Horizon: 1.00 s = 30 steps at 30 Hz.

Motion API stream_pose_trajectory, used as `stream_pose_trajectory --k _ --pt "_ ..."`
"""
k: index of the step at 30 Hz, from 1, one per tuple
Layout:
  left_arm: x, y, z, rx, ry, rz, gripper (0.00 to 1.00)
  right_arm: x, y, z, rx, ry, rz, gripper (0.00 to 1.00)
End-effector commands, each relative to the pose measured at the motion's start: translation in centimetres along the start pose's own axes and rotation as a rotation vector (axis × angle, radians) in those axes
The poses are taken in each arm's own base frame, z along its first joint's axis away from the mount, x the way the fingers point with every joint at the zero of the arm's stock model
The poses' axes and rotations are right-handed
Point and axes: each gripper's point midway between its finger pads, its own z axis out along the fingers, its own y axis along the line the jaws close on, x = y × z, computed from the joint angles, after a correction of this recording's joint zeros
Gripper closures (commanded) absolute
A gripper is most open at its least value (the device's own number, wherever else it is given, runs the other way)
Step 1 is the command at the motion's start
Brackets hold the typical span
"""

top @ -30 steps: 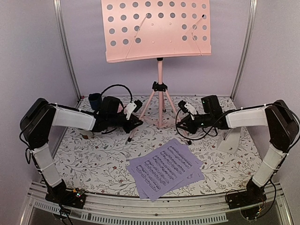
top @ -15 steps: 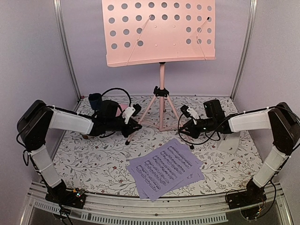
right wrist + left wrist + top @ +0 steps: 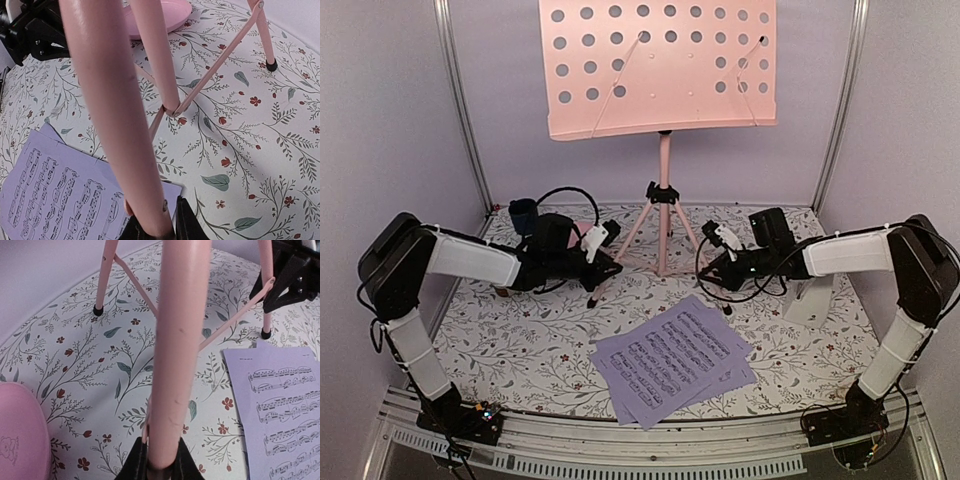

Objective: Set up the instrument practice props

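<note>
The pink music stand stands upright at the back middle, with its perforated desk high up. My left gripper is shut on its left front tripod leg. In the left wrist view the gripper clamps the leg low down. My right gripper is shut on the right front leg, and the gripper shows in the right wrist view. The lavender sheet music pages lie flat in front of the stand and also show in both wrist views. The white metronome stands at the right.
A round pink plate lies behind my left arm and also shows in the wrist views. A dark blue cup stands at the back left. Metal frame posts rise at both back corners. The tripod's rear leg foot rests on the mat.
The stand's desk has shifted a little down and to the right in the top view. Both grippers stay shut on the tripod legs and have moved only slightly.
</note>
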Motion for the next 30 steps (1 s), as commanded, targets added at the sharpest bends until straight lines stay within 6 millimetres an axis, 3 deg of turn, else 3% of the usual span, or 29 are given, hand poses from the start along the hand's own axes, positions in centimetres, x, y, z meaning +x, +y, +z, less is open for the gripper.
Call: stream_pose_trajectory --k 1,10,12,17,22,27,28,30 --pt "2.6 5.3 0.1 -0.171 0.079 -0.19 1.0 9.7 -7.4 -1.4 0.341 0.289 0.38 1.0" --pt "-0.1 7.2 3.4 -0.172 0.036 -0.159 1.0 7.4 -11.6 -0.6 0.426 0.263 0.326 1.0" --pt "0.7 7.6 5.0 -0.169 0.065 -0.155 1.0 7.2 -12.5 -0.8 0.45 0.258 0.322 1.0" --pt "-0.5 9.3 7.0 -0.176 0.071 -0.116 1.0 6.6 -14.4 -1.5 0.493 0.238 0.311 1.0" --pt "-1.3 11.6 8.4 -0.19 0.068 -0.119 1.0 4.8 -14.6 -0.7 0.451 0.187 0.299 1.0" --pt "-1.9 12.5 9.6 -0.187 0.055 -0.113 1.0 4.6 -14.5 0.6 0.421 0.207 0.287 1.0" --pt "-1.8 12.7 9.8 -0.191 0.062 -0.112 1.0 3.2 -14.5 0.8 0.412 0.182 0.271 1.0" --pt "-1.8 13.0 10.1 -0.196 0.067 -0.114 1.0 2.6 -13.8 1.4 0.395 0.18 0.247 1.0"
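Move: Between the hands stands the spread pink stand, each hand on a front leg: its post is about 13 cm right of the left hand, 11 cm left of the right hand, 6 cm ahead of both. The left leg's bare patch of table is some 13 cm ahead, 5 cm right, 10 cm below; the right leg's is 11 cm ahead, 4 cm right, equally low. The plate is 18 cm ahead and 9 cm left of the left hand, the white holder 21 cm right of the right hand and level with it. Carrying on with their grips on the stand's two front legs, both arms move it forward together towards the far wall, the left hand some 13 cm and the right about 11, staying level and bearing off to the right from about halfway. The right wrist turns about 15 degrees clockwise while the left barely turns; the stand's feet seem to slide over the table. ##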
